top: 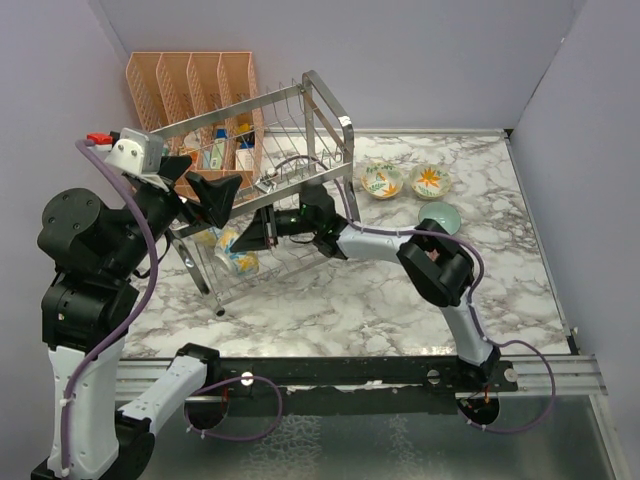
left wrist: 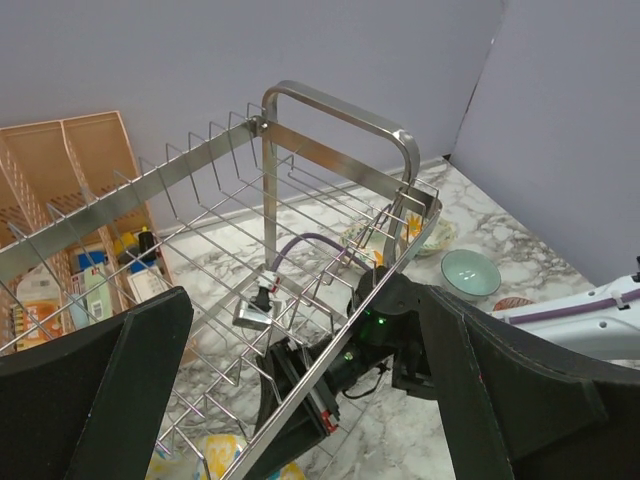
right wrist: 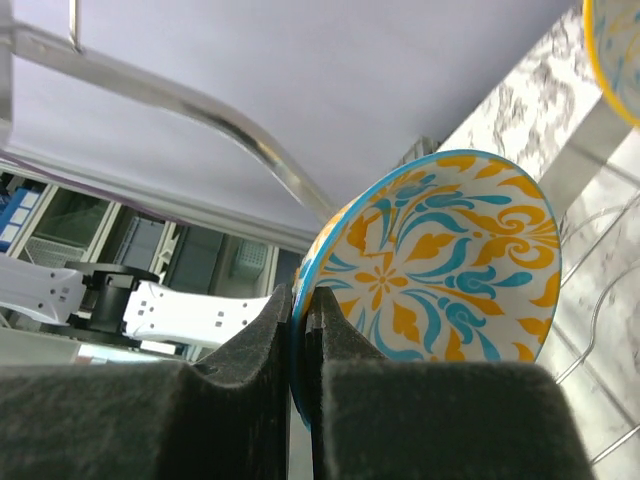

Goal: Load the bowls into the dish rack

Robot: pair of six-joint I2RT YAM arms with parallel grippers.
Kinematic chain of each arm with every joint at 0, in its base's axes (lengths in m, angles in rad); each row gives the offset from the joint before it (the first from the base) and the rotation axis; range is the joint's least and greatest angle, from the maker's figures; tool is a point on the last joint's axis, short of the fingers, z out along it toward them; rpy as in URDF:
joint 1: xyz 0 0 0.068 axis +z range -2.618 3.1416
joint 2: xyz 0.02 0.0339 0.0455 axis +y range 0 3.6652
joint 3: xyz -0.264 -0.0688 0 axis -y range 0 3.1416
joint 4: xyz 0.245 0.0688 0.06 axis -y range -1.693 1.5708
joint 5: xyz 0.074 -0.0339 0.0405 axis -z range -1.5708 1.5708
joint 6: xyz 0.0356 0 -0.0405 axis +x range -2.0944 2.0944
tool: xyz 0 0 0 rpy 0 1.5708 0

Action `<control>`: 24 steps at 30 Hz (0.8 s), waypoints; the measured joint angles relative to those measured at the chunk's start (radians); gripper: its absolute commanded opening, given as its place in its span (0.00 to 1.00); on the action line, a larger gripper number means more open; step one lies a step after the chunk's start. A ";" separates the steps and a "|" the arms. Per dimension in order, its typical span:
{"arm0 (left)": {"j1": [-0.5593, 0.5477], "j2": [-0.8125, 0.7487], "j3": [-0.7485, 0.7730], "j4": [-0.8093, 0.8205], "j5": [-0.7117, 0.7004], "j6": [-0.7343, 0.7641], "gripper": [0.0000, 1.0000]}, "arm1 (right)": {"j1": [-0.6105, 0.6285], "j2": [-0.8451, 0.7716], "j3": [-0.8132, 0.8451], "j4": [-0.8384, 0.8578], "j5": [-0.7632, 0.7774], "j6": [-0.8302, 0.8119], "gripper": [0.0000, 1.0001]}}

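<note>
The chrome wire dish rack [top: 345, 130] stands at the centre left. My right gripper [top: 245, 240] reaches into its lower tier, shut on the rim of a yellow-and-teal bowl [top: 238, 262]. In the right wrist view the fingers [right wrist: 270, 330] pinch that bowl [right wrist: 450, 260] on edge, with a second bowl [right wrist: 615, 50] just past it. My left gripper [top: 200, 185] hovers open at the rack's left end, its fingers [left wrist: 120, 380] wide over the upper tier [left wrist: 330, 105] and holding nothing. A green-leaf bowl [top: 381, 180], an orange-flower bowl [top: 430, 180] and a teal bowl [top: 440, 215] sit on the table to the right.
A peach-orange plastic organizer [top: 190, 80] with small items stands behind the rack against the back wall. Purple walls close in the marble table [top: 400, 290] at the back and on both sides. The right arm stretches across the table's middle.
</note>
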 measured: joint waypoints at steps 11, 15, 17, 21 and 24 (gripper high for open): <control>-0.037 -0.005 0.000 -0.005 -0.013 0.019 0.99 | -0.040 0.163 0.188 0.111 0.058 0.054 0.01; -0.050 -0.012 0.000 -0.008 -0.029 0.027 0.99 | -0.048 0.222 0.219 0.168 0.099 0.089 0.01; -0.052 -0.015 0.000 -0.008 -0.038 0.030 0.99 | -0.053 0.235 0.220 0.179 0.127 0.092 0.01; -0.056 -0.019 -0.001 -0.008 -0.047 0.035 0.99 | -0.055 0.238 0.236 0.182 0.180 0.088 0.01; -0.061 -0.019 -0.002 -0.008 -0.056 0.041 0.99 | -0.059 0.244 0.276 0.184 0.210 0.088 0.01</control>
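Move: The right hand holds the blue-and-yellow bowl by its rim. The free slots in the dish rack's lower tier lie about 12 cm ahead of this hand, 2 cm left and 11 cm down. The yellow bowl already racked there is roughly 11 cm ahead, 8 cm left and 10 cm down. The upper tier's front rail crosses some 3 cm ahead, level sideways, 8 cm above. From the left hand those slots lie about 15 cm ahead, 3 cm right, 39 cm below. Forward and a little to the left, the right hand carries the bowl some 10 cm deeper into the rack, under the upper tier's front rail and in towards the slots by the yellow bowl. Its height stays nearly level, with a slight dip and recovery. On the way the hand turns about 15 degrees clockwise and its fingertips tilt up about 10, the shut fingers keeping their pinch on the rim. ##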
